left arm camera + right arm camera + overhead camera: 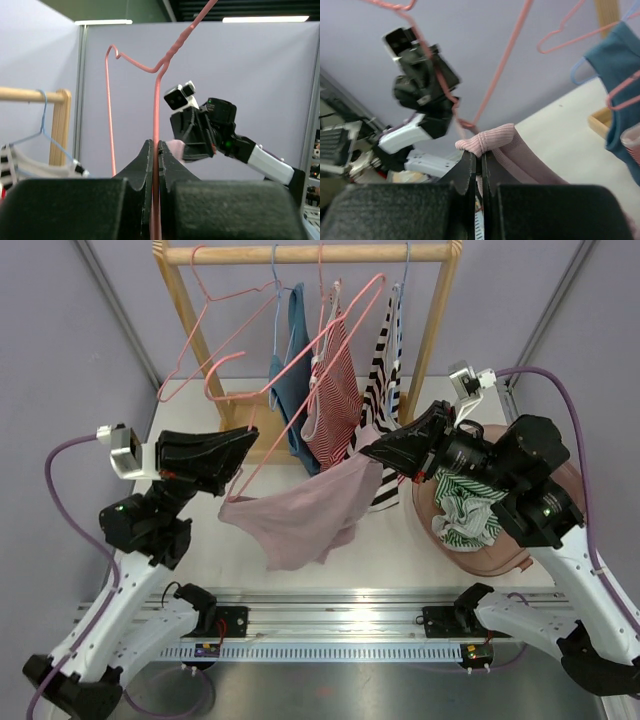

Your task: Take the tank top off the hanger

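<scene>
A pink ribbed tank top (310,510) sags between my two arms above the table. My left gripper (250,436) is shut on the wire of a pink hanger (318,368), which runs up and right from the jaws toward the rack. In the left wrist view the hanger wire (156,115) rises straight out of the shut left gripper (155,145). My right gripper (368,447) is shut on the tank top's bunched strap. The right wrist view shows that strap (487,140) folded over the tips of the right gripper (478,154).
A wooden rack (300,254) at the back holds an empty pink hanger (215,335), a blue top (292,375), a red striped top (335,400) and a black-and-white striped top (385,360). A pink basin (500,555) with a green striped garment (465,515) sits under my right arm.
</scene>
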`<state>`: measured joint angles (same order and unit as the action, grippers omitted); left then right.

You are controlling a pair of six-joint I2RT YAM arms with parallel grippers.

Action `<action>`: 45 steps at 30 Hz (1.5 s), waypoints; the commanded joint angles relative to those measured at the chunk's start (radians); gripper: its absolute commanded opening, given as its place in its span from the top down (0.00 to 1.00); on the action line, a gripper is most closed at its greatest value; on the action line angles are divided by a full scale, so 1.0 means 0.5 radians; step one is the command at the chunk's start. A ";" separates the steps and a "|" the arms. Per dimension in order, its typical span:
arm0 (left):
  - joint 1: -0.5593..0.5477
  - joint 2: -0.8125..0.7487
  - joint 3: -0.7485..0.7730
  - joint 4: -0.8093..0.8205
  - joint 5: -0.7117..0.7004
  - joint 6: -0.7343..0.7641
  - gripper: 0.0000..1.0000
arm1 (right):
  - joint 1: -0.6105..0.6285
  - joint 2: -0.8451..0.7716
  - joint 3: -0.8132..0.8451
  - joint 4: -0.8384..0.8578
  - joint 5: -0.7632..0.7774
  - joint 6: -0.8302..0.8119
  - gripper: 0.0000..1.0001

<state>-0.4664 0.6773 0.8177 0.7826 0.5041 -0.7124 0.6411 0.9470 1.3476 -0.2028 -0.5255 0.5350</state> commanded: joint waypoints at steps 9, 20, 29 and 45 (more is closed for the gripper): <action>-0.015 -0.093 -0.049 0.329 -0.563 0.353 1.00 | -0.006 0.002 0.042 -0.192 -0.198 -0.039 1.00; -0.012 -0.551 0.361 -1.870 -1.171 0.600 1.00 | 0.000 -0.179 -0.822 -0.318 0.327 -0.039 1.00; -0.012 -0.389 0.478 -2.322 -1.450 0.593 1.00 | 0.000 -0.240 -1.036 -0.389 0.489 -0.042 0.13; 0.414 0.771 1.518 -2.345 -0.910 0.462 1.00 | 0.000 -0.375 -0.977 -0.549 0.625 -0.190 0.01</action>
<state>-0.3344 0.9974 1.4841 -0.4774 -0.0952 -0.4294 0.6411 0.7898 0.8543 -0.4797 -0.2329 0.4637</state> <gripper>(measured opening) 0.023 0.993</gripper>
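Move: The left gripper holds the pink hanger. The free place at the left of the rail lies some 35 cm ahead, 6 cm left and 6 cm above; the empty hanger hangs about 27 cm ahead, 5 left, 7 below, and the blue top 27 ahead, 7 right, 20 below. From the right gripper, which holds the mauve tank top, the bare table spot is roughly 5 cm ahead, straight below by 47; the striped top is 24 ahead, 2 right, 20 below, and the basin 18 ahead, 33 right, 46 below. Draw the left gripper, still pinching the hanger, about 10 cm left to clear it from the tank top, then dip and carry it forward towards the rail, swinging the fingers from right-and-up to level forward. Hold the right one nearly still at first, then lower it some 26 cm, tipping its fingers down, and open it wide to let go of the tank top. ##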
